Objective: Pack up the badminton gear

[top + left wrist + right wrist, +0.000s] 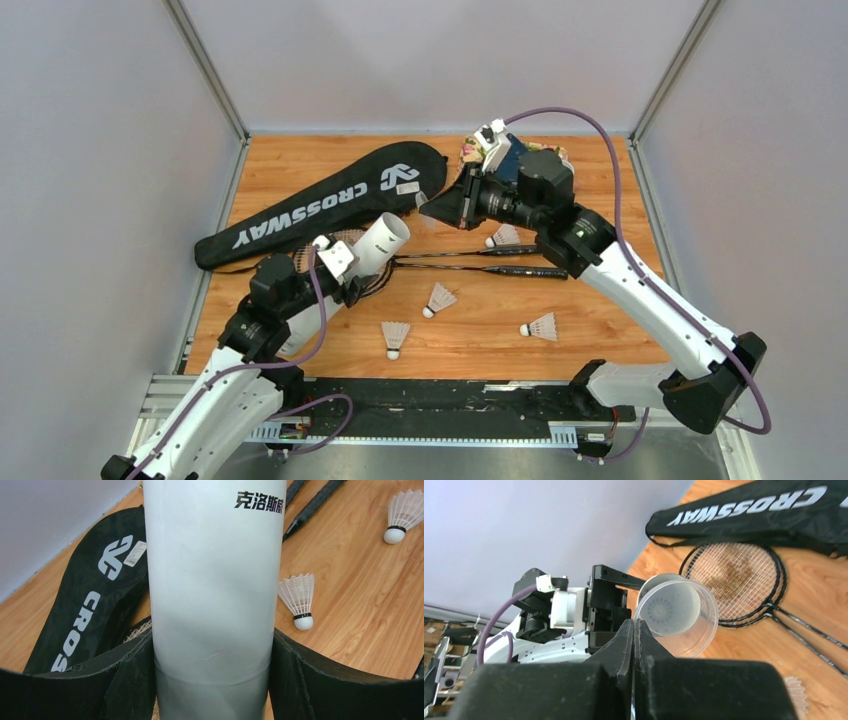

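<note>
My left gripper (352, 270) (212, 647) is closed on the white tube (380, 242) (212, 575), holding it tilted with its open mouth toward the right arm. My right gripper (438, 207) (634, 626) is shut on the rim of a clear round lid (684, 622), which is right at the tube's mouth. Two black rackets (460, 262) (734, 577) lie stacked, heads beneath the tube. The black CROSSWAY cover (320, 205) (85, 600) (749, 512) lies at the back left. Several white shuttlecocks lie loose on the wood: (504, 237), (438, 299), (395, 337).
Another shuttlecock (540, 327) lies front right. A floral tray (470, 152) with blue cloth sits at the back, mostly hidden by the right arm. Grey walls close in the table on three sides; a metal rail (440, 410) runs along the near edge.
</note>
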Tool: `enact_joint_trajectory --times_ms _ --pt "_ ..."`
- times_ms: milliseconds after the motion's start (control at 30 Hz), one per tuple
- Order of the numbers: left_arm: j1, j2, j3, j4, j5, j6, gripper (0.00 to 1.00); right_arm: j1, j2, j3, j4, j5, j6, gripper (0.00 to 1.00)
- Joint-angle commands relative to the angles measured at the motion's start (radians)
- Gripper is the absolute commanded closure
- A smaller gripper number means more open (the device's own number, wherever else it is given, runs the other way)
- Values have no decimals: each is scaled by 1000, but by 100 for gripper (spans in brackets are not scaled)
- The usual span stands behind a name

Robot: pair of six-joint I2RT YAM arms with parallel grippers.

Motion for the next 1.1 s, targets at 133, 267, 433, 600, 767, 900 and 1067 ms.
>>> enact_joint_trajectory --times_ms 133,267,433,600,767,900,1067 --pt "5 16 21 112 -16 -46 99 -23 -76 33 -460 756 -184 100" --pt "7 20 30 186 15 -72 98 -390 -154 -244 -486 851 -89 100" --pt "7 18 29 249 50 -109 97 -751 -119 -489 -304 746 -68 100" --pt "5 1 -5 284 70 -127 96 -864 97 -511 -234 738 -101 100" --pt "7 -16 -13 298 88 -147 94 -885 181 -478 -199 654 -152 32" --pt "7 -34 -46 323 99 -155 92 -832 118 -440 -167 592 -213 5" --pt "7 -39 -73 344 110 -155 87 -672 226 -307 8 109 -425 9"
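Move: The right hand holds the clear tube lid in shut fingers high over the table; the bare spot for the lid lies about 41 cm to its right, 4 cm ahead and 34 cm down. From that spot, the right shuttlecock lies some 17 cm to the left and 9 cm nearer, and the racket grips 18 cm left and 8 cm farther out. From the left hand, holding the tube, the spot is roughly 59 cm right, 5 cm ahead and 20 cm below. Sweeping right and down, about 39 cm across and 33 cm down in an arc that bulges forward, the right hand carries the lid away from the tube, turns to point steeply down and opens wide low over the table beyond the grip ends. It then lifts a little, heading forward and left. The left hand keeps its grip on the tube, rising about 4 cm and levelling its fingers before sinking slightly. ##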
